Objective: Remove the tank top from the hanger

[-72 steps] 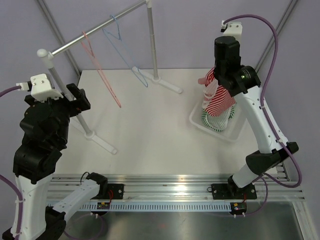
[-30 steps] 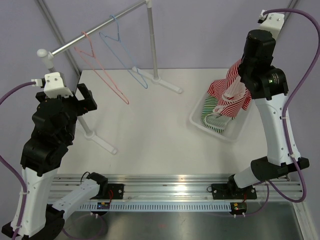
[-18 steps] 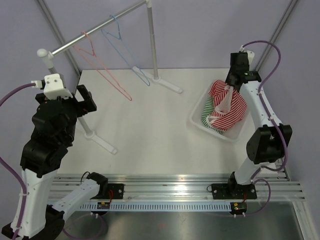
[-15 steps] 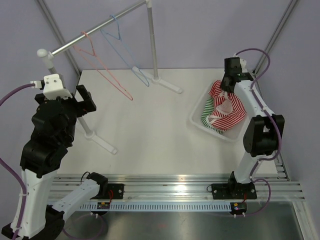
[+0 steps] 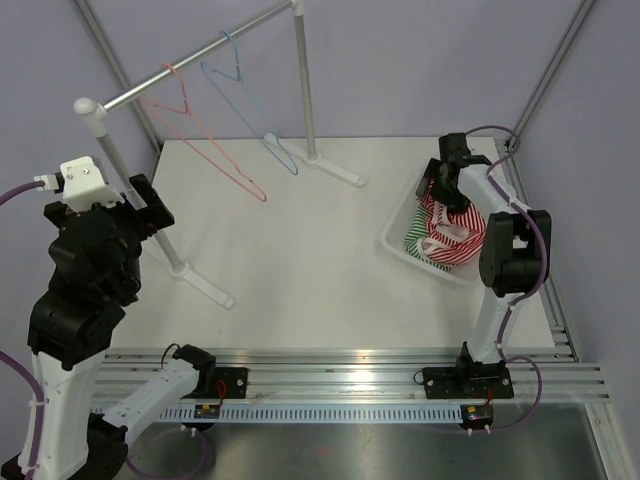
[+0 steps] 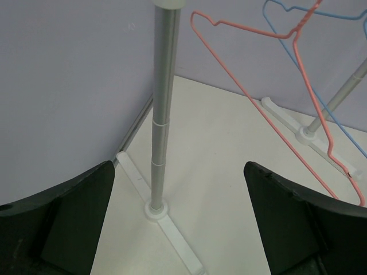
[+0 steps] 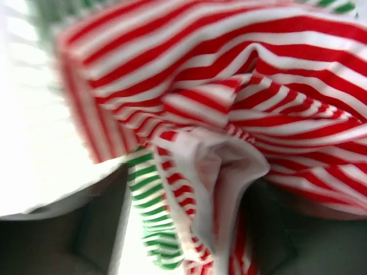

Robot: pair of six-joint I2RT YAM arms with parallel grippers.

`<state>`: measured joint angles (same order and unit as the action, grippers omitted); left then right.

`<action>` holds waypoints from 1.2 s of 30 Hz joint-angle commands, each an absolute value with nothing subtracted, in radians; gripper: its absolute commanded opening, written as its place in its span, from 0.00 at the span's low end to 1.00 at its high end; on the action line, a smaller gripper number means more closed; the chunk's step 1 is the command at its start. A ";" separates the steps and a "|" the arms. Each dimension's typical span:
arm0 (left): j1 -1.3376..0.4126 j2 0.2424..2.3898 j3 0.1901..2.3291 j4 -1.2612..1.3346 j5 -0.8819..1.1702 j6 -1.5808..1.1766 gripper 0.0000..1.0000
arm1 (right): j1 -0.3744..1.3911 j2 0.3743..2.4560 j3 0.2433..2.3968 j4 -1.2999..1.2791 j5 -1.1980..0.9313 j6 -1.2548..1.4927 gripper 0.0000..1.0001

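The red-and-white striped tank top (image 5: pixel 452 226) lies bunched in the white bin (image 5: pixel 398 250) at the right of the table, off any hanger. My right gripper (image 5: pixel 446 182) hovers low over the bin's far end. In the right wrist view the tank top (image 7: pixel 229 74) fills the frame, and my right gripper (image 7: pixel 200 235) stands open with a fold of it lying loose between the dark fingers. A bare pink hanger (image 5: pixel 200 140) and a bare blue hanger (image 5: pixel 250 110) hang on the rail. My left gripper (image 5: pixel 150 205) is open and empty beside the rack post.
A green-and-white striped garment (image 5: pixel 414 240) lies under the tank top in the bin. The clothes rack's near post (image 6: pixel 159 143) and foot (image 5: pixel 205 285) stand right before the left gripper (image 6: pixel 178 166). The far post (image 5: pixel 305 90) stands at the table's back.
The right arm has come down from high above the bin, lowering the tank top into it, and its jaws have opened. The left arm has shifted slightly left.
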<state>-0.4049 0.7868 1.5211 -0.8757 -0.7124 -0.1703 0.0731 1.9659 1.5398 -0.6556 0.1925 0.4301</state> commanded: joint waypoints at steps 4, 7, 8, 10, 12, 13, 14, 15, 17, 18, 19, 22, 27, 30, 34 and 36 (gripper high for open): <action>-0.407 0.785 1.439 -0.867 -0.804 -0.224 0.99 | 0.071 1.778 1.741 -0.771 0.199 0.400 1.00; -0.407 0.802 1.407 -0.870 -0.775 -0.247 0.99 | 0.071 1.704 1.767 -0.805 0.184 0.364 1.00; -0.405 0.808 1.402 -0.871 -0.755 -0.253 0.99 | 0.072 1.656 1.767 -0.807 0.163 0.335 0.99; -0.397 0.828 1.393 -0.880 -0.715 -0.265 0.99 | 0.080 1.593 1.747 -0.799 0.152 0.302 0.99; -0.388 0.845 1.391 -0.896 -0.686 -0.275 0.99 | 0.103 1.493 1.730 -0.798 0.150 0.247 1.00; -0.385 0.850 1.388 -0.900 -0.669 -0.279 0.99 | 0.112 1.464 1.727 -0.814 0.152 0.230 1.00; -0.374 0.865 1.387 -0.910 -0.643 -0.284 0.99 | 0.126 1.409 1.727 -0.827 0.156 0.195 0.99; -0.371 0.867 1.384 -0.908 -0.626 -0.285 0.99 | 0.136 1.384 1.730 -0.844 0.163 0.180 0.99; -0.364 0.862 1.355 -0.887 -0.585 -0.268 0.99 | 0.146 1.324 1.739 -0.906 0.190 0.169 1.00; -0.362 0.855 1.341 -0.874 -0.574 -0.258 0.99 | 0.158 1.306 1.741 -0.949 0.190 0.166 0.99; -0.357 0.847 1.316 -0.856 -0.548 -0.249 0.99 | 0.166 1.263 1.738 -0.966 0.189 0.164 0.99; -0.357 0.821 1.292 -0.845 -0.543 -0.233 0.99 | 0.183 1.165 1.692 -1.020 0.199 0.169 1.00; -0.356 0.770 1.256 -0.856 -0.543 -0.212 0.99 | 0.184 1.017 1.577 -1.062 0.207 0.126 0.99; -0.356 0.744 1.233 -0.854 -0.546 -0.196 0.99 | 0.183 0.927 1.494 -1.068 0.207 0.097 1.00; -0.356 0.701 1.217 -0.859 -0.560 -0.175 0.99 | 0.183 0.868 1.439 -1.100 0.232 0.081 0.99; -0.356 0.695 1.212 -0.864 -0.568 -0.166 0.99 | 0.183 0.859 1.413 -1.104 0.245 0.072 0.99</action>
<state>-0.3607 0.7055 1.2270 -0.8997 -0.5610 -0.2012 0.1768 0.8616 1.4448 -1.0943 0.2070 0.1123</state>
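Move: The red-striped tank top lies heaped in the white basket; its middle is about 4 cm back and 3 cm to the right of the right hand, some 3 cm below. The basket's middle is 4 cm back and 2 cm right, the green-striped tank top roughly 6 cm back and 5 cm left, both slightly lower than the hand. From the left hand, the red tank top is about 21 cm ahead, 62 cm right and 40 cm below. Upward first, then more and more back towards its base, the right hand finishes opening, lets go of the red-striped tank top and clears the basket, rising some 32 cm before sinking about 5. It ends about 24 cm back, fingers tilted up towards forward and wrist turned slightly counter-clockwise. The empty left hand sinks about 10 cm and tips down, drifting forward, then back again. ##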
